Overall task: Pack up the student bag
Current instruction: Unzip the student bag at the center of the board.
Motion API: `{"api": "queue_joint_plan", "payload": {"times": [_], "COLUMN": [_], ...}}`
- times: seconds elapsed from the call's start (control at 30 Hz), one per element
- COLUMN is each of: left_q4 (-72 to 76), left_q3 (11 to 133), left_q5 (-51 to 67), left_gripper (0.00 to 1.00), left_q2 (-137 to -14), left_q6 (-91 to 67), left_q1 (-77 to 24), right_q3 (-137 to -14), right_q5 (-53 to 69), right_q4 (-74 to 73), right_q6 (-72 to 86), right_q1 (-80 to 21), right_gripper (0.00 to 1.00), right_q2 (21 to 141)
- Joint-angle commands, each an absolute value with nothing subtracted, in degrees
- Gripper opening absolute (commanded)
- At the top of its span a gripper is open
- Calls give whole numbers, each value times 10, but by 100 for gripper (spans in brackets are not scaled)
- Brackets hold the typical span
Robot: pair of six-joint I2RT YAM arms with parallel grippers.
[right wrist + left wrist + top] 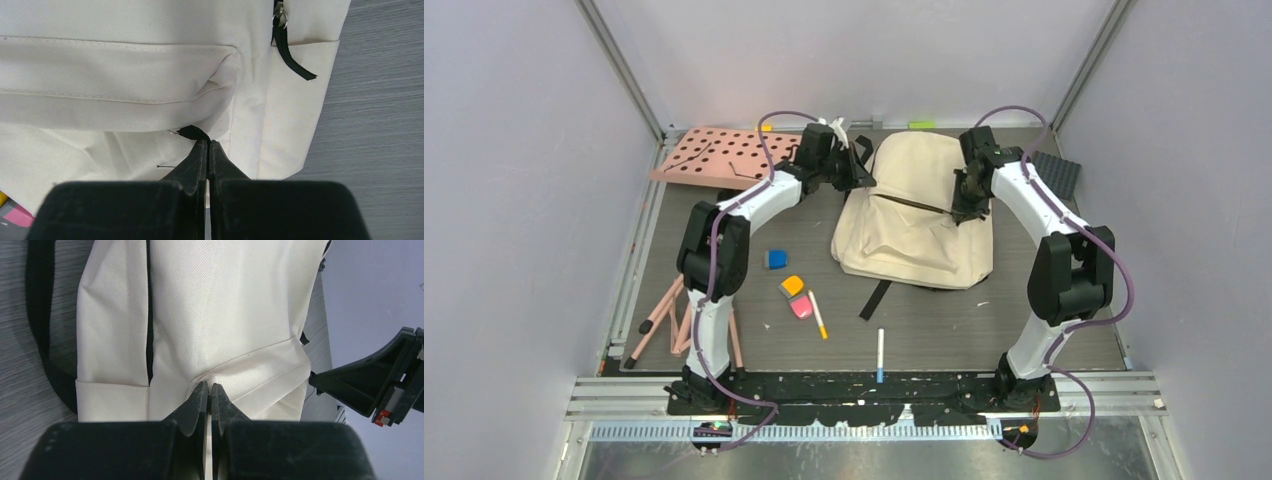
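The student bag [919,215], a big cream backpack, lies flat on the dark table right of centre. My left gripper [864,180] is at the bag's upper left edge. In the left wrist view its jaws [210,387] are shut, pinching a puckered fold of cream fabric [225,315] at a seam. My right gripper [969,205] sits on the bag's dark zipper line. In the right wrist view its jaws [207,143] are shut on a small black zipper pull [194,132] under a pocket flap. Another black pull strap [292,55] hangs near the bag's side.
In front of the bag lie a blue cube [775,259], an orange eraser [792,286], a pink eraser [801,307], two pens [819,315] [880,355] and a loose black strap [876,298]. A pink perforated board [724,155] is at the back left, a pink stand [664,320] by the left arm.
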State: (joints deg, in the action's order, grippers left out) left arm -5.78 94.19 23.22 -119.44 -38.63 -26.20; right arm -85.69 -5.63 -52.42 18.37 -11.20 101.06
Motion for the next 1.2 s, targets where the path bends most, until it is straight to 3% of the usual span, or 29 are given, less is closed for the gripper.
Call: {"api": "queue_joint_plan", "payload": {"times": [0.0, 0.63, 0.67, 0.73, 0.8, 0.87, 0.97, 1.17], "left_q4": [-60, -96, -97, -110, -119, -120, -120, -143], "left_q3": [936, 953, 959, 968, 968, 955, 928, 869], "left_q5": [198, 203, 212, 223, 231, 236, 238, 253], "left_gripper": [0, 0, 2, 23, 42, 53, 62, 67], "left_q2": [-1151, -1149, -1149, -1146, -1137, -1120, -1089, -1048], "left_q6": [-355, -310, -306, -293, -288, -288, -282, -277], "left_q1": [-243, -244, -246, -251, -255, -257, -264, -285], "right_q3": [-819, -775, -779, -791, -807, -829, -859, -907], "right_q5": [-72, -50, -38, 25, 56, 79, 102, 83], "right_q4": [-552, -534, -533, -531, -528, -523, -510, -490], "right_q6": [188, 187, 179, 165, 152, 139, 103, 17], "right_q1": [-60, -21, -21, -21, -22, -24, -34, -98], "right_gripper": [1, 1, 1, 6, 18, 33, 49, 56], "right_q2": [969, 972, 970, 960, 946, 933, 919, 932]}}
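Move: In the right fingertips is the end of the front zip's black pull tab; its middle lies barely 1 cm left of and 1 cm ahead of that hand point, near its height. The side pocket's tab hangs about 5 cm right of that hand and 2 cm ahead, a few centimetres lower. The front flap's left corner, already pinched by the left hand, is roughly 20 cm left and 6 cm ahead. From the left hand, the pull tab lies some 19 cm right and 6 cm back, slightly lower. Tugging the last bit, the right hand, still pinching the pull tab, eases about 1 cm right and 2 cm down while the left keeps its pinch on the flap's left corner, almost still. Then both sets of fingers open and let go: the right dips slightly back, then climbs some 6 cm off the bag, turning forward and left; the left backs off about 4 cm and rises as much. ##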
